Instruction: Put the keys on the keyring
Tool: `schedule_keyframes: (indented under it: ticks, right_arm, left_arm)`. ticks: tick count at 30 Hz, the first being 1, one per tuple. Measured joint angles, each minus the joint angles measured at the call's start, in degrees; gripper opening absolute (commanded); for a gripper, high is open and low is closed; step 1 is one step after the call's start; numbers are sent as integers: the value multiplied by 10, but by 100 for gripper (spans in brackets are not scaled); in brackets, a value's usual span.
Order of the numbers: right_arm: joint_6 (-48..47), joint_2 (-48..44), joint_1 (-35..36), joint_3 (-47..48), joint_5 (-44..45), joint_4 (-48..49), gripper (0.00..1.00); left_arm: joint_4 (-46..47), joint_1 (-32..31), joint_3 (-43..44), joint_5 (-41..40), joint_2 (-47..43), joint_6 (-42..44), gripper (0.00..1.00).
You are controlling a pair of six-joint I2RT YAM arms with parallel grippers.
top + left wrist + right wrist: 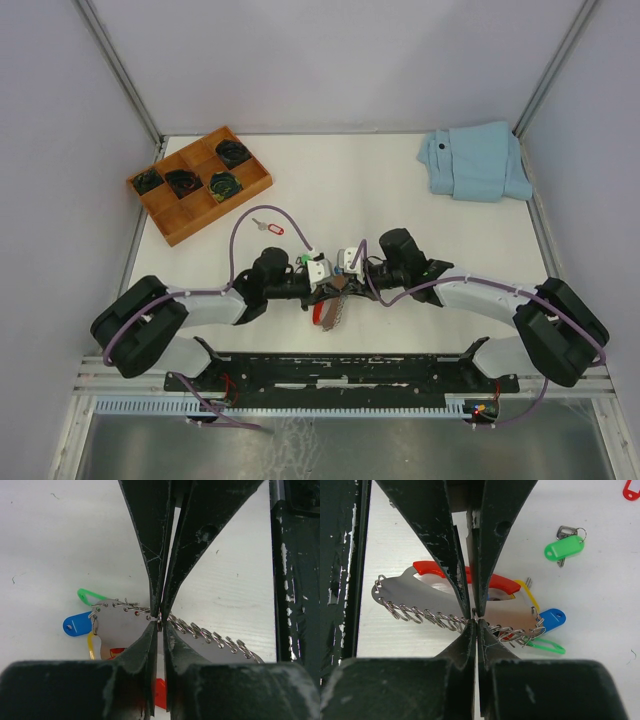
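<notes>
The keyring (331,308) is a grey metal plate edged with small rings (430,617), with a red curved band (427,567) and blue (551,619), yellow and green tags. It lies between both grippers at the table's near middle. My left gripper (159,625) is pinched on one small ring along the plate's edge. My right gripper (476,619) is shut on the same edge from the opposite side, tip to tip with the left. A green-tagged key (564,547) lies loose beside the keyring. The red-tagged key (268,227) lies farther back on the table.
A wooden compartment tray (165,215) holding dark coiled items stands at the back left. A folded light-blue cloth (475,160) lies at the back right. Grey walls enclose the white table.
</notes>
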Motion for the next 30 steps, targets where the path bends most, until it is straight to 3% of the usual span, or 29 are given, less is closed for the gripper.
schedule_keyframes:
  ticks: [6, 12, 22, 30]
  right_arm:
    - [-17, -6, -18, -4, -2, -2, 1]
    - [-43, -35, -52, -16, -16, -7, 1]
    - [-123, -40, -74, -13, -67, -53, 1]
    - [-163, -24, -74, 4, -77, -81, 1]
  left_arm:
    - [-1, -1, 0, -27, -35, -1, 29]
    - [18, 3, -11, -113, -81, -16, 43]
    - [13, 35, -19, -290, -95, -81, 47]
    - [-23, 74, -12, -343, -77, -137, 54]
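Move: From the left hand, whose tips meet the right's at a ring of the red-handled keyring, the loose green-tagged key lies on the table roughly 12 cm ahead, 7 cm left and 7 cm lower. The keyring's plate is centred about 3 cm back, 1 cm left and 3 cm below; the red-tagged key lies some 21 cm ahead and 16 cm left. For the right hand the green-tagged key is about 12 cm ahead and 8 cm left. The left fingers open to about half and let go of the ring, and the hand lifts some 4 cm clear, then swings about 11 cm forward and 9 cm left towards the green-tagged key, turning some 45 degrees counter-clockwise and starting to sink again as it nears. The right hand keeps its shut pinch on the ring and draws the keyring about 3 cm to the right and slightly forward, away from the left hand. ##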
